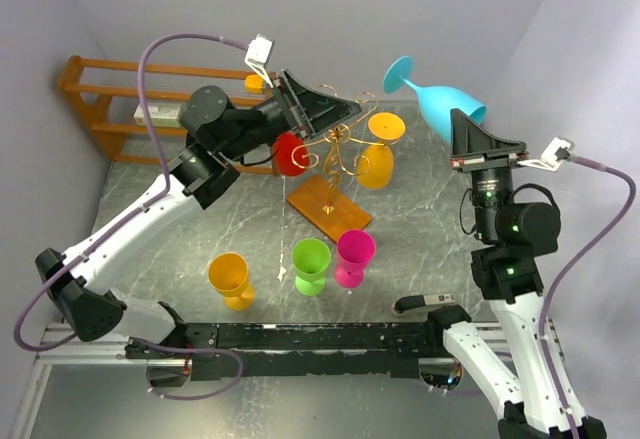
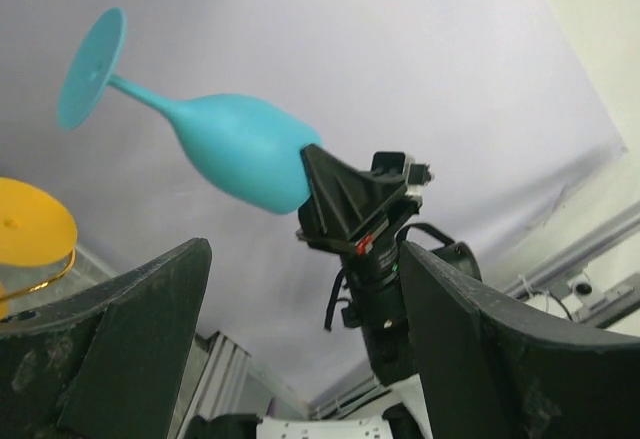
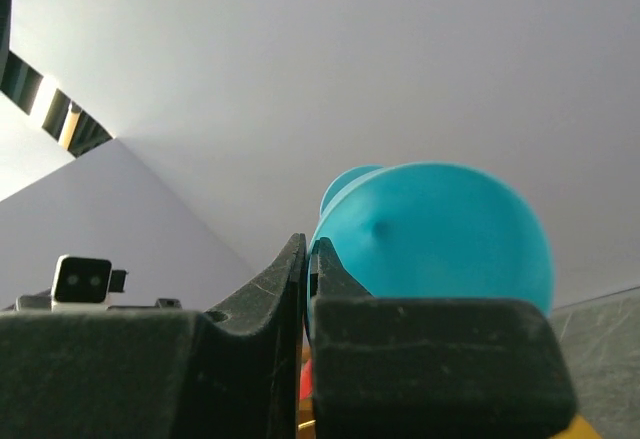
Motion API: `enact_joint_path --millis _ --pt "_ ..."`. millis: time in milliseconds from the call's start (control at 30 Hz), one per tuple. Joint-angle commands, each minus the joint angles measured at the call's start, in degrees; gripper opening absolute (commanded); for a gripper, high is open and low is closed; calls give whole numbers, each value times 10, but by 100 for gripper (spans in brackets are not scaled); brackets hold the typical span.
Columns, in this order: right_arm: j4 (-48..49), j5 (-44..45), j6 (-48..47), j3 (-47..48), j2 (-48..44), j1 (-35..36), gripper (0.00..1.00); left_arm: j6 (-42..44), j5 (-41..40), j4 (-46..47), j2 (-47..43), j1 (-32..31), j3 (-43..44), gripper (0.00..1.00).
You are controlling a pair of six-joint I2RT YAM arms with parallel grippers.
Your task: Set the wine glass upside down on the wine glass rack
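Note:
The teal wine glass (image 1: 438,99) is held high at the right rear, tilted with its foot up and to the left. My right gripper (image 1: 462,119) is shut on the bowl's rim; the right wrist view shows the thin teal rim (image 3: 440,234) pinched between the nearly closed jaws of my right gripper (image 3: 311,251). The wine glass rack (image 1: 340,149) is gold wire on a wooden base (image 1: 328,209). A red glass (image 1: 290,154) and a yellow glass (image 1: 378,161) hang from it upside down. My left gripper (image 1: 335,109) hovers open and empty just above the rack, and the left wrist view of my left gripper (image 2: 305,249) looks toward the teal glass (image 2: 235,149).
An orange glass (image 1: 230,279), a green glass (image 1: 310,262) and a magenta glass (image 1: 354,256) stand upright on the marble table in front of the rack. A brown wooden shelf (image 1: 110,99) stands at the back left. Walls close in on both sides.

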Motion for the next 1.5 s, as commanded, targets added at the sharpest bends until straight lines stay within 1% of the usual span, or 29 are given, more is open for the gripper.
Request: enact_joint_path --millis 0,100,167,267,433,600,700,733,800,833,933,1067,1200,1333,1467 --pt "96 -47 5 -15 16 -3 0 -27 -84 39 44 -28 32 87" --pt "118 -56 5 -24 14 -3 0 -31 -114 27 79 -47 67 86" --pt "114 -64 1 -24 13 -3 0 -24 -122 32 103 -56 83 87" --pt "101 -79 2 -27 11 -3 0 -26 -142 38 123 -63 90 87" --pt "125 -97 8 -55 -9 -4 0 -45 -189 43 144 -64 97 87" --pt "136 -123 21 -70 -19 -3 0 -56 -173 42 168 -64 124 84" --pt "147 -139 35 -79 -20 -3 0 -69 -179 60 170 -64 115 80" --pt "149 -143 38 -82 -21 -3 0 -71 -183 63 170 -64 115 77" --pt "151 -153 45 -85 -23 -3 0 -73 -194 58 172 -64 120 65" --pt "154 -162 48 -85 -24 -3 0 -75 -202 56 172 -64 121 62" --pt "152 -189 60 -86 -29 -3 0 -79 -226 67 167 -64 113 54" --pt "130 -224 67 -81 -40 -3 0 -75 -250 80 165 -64 113 50" --pt "130 -256 89 -91 -51 -3 0 -78 -240 95 172 -64 122 49" --pt "126 -262 105 -103 -54 -3 0 -89 -221 121 182 -65 120 47" --pt "132 -285 115 -105 -47 -3 0 -89 -206 132 186 -64 125 40"
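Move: Off to the left hand's right, the stem of the blue wine glass is about 11 cm away and 7 cm ahead, roughly level. Just below this hand is the rack, its middle some 15 cm down; the hung yellow glass sits about 8 cm to the hand's right, 3 cm ahead and 17 cm lower. From the right hand, already pinching the blue glass's rim, the open left gripper is some 21 cm left and 4 cm ahead at similar height. Reaching about 7 cm right and 7 cm forward, the left hand dips some 4 cm to come in under the blue foot, then rises nearly as much while its wide-open fingers half close around the stem. The right hand keeps its rim pinch and, after a brief nudge forward, carries the glass about 6 cm left and draws back, turning some 20 degrees counter-clockwise. ##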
